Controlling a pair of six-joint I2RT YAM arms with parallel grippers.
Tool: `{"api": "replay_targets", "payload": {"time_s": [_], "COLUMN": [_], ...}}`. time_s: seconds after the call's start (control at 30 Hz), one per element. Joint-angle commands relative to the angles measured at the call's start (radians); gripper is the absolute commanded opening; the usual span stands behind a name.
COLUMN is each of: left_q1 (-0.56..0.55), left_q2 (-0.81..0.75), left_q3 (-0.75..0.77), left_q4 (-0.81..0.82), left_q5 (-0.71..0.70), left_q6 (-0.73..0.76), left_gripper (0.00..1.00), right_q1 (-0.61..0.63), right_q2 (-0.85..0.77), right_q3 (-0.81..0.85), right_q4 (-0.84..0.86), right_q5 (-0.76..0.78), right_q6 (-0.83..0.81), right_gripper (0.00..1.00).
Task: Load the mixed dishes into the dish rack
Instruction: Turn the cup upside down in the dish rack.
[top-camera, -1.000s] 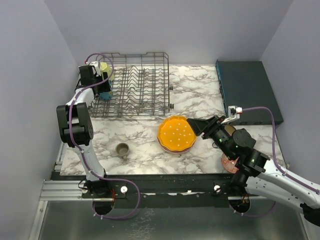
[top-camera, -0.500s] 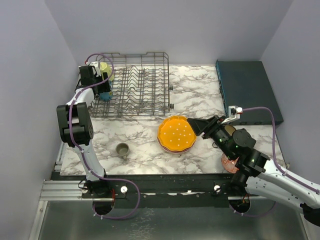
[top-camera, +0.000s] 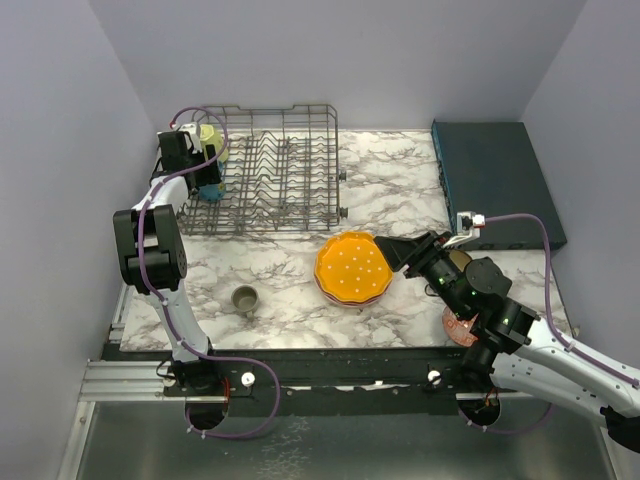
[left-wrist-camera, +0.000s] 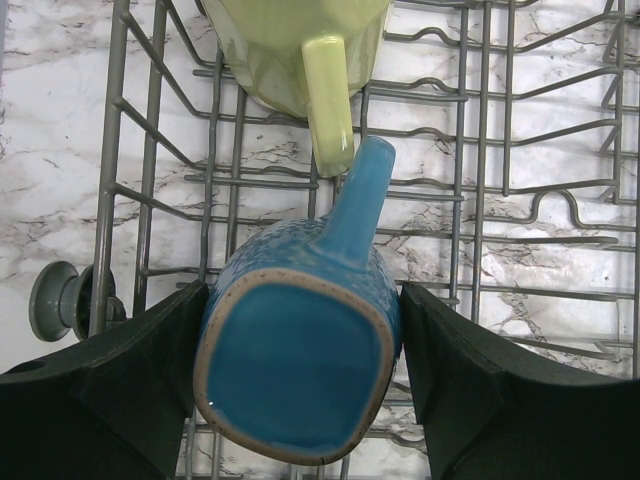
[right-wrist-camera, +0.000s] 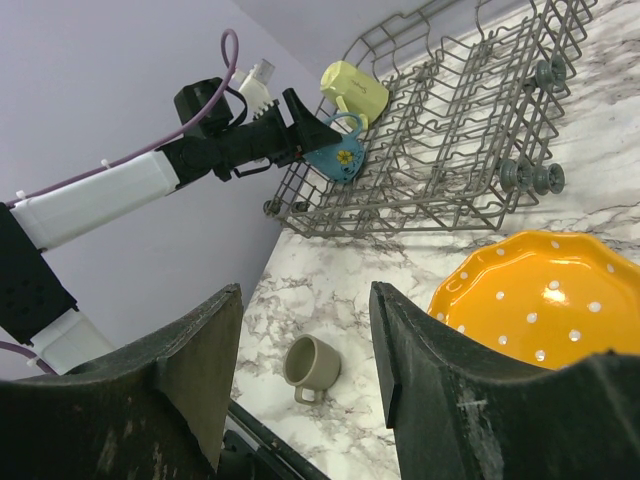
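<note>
The dish rack (top-camera: 285, 170) (right-wrist-camera: 450, 130) stands at the back left of the marble table. My left gripper (top-camera: 208, 183) (left-wrist-camera: 300, 292) is opening around a blue mug (left-wrist-camera: 295, 370) (right-wrist-camera: 338, 152), both fingers at its sides, bottom toward the camera, over the rack's left end. A yellow mug (top-camera: 209, 139) (left-wrist-camera: 300, 50) lies in the rack just beyond it. My right gripper (top-camera: 388, 247) (right-wrist-camera: 305, 300) hangs open and empty beside the orange dotted plate (top-camera: 352, 268) (right-wrist-camera: 540, 310). A grey-olive mug (top-camera: 244, 298) (right-wrist-camera: 312, 362) stands on the table front left.
A flat dark teal box (top-camera: 495, 180) lies at the back right. A red-patterned bowl (top-camera: 457, 326) shows partly under my right arm near the front edge. Purple walls close in on both sides.
</note>
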Motion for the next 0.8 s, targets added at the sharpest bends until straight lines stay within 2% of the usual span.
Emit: {"api": "replay_targets", "payload": {"time_s": [0.0,0.77], "left_q1": [0.006,0.005], "left_q2": [-0.001,-0.044], "left_q3": [0.022,0.004], "left_q4": [0.060,0.058], "left_q5": [-0.013,-0.024], "left_q6": [0.005,-0.004], "left_gripper": [0.98,0.99], "right_q1": [0.003,0.003], "right_q2": [0.002,-0.009], "right_q3": [-0.006,-0.015], "right_q4": [0.008,-0.002], "right_q5": [0.018,0.000], "right_q6": [-0.010,0.010], "right_gripper": [0.60,0.60]}}
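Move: The blue cup is already upside down between the left hand's fingers, its middle about 1 cm ahead of the hand and 2 cm below, in the dish rack's left part. The green cup stands some 11 cm straight ahead of the hand, about 1 cm lower. The rack's left side wall runs about 7 cm to the left, level fore and aft. From the idle right hand, the blue cup lies roughly 28 cm ahead, 45 cm left and 22 cm lower. Forward and up in equal parts, by only about 1 cm in all, the left hand eases off just after its fingers spread from their hold to fully open, letting go of the upside-down blue cup. It then stays over the cup, a finger to either side, with its angle practically unchanged. ##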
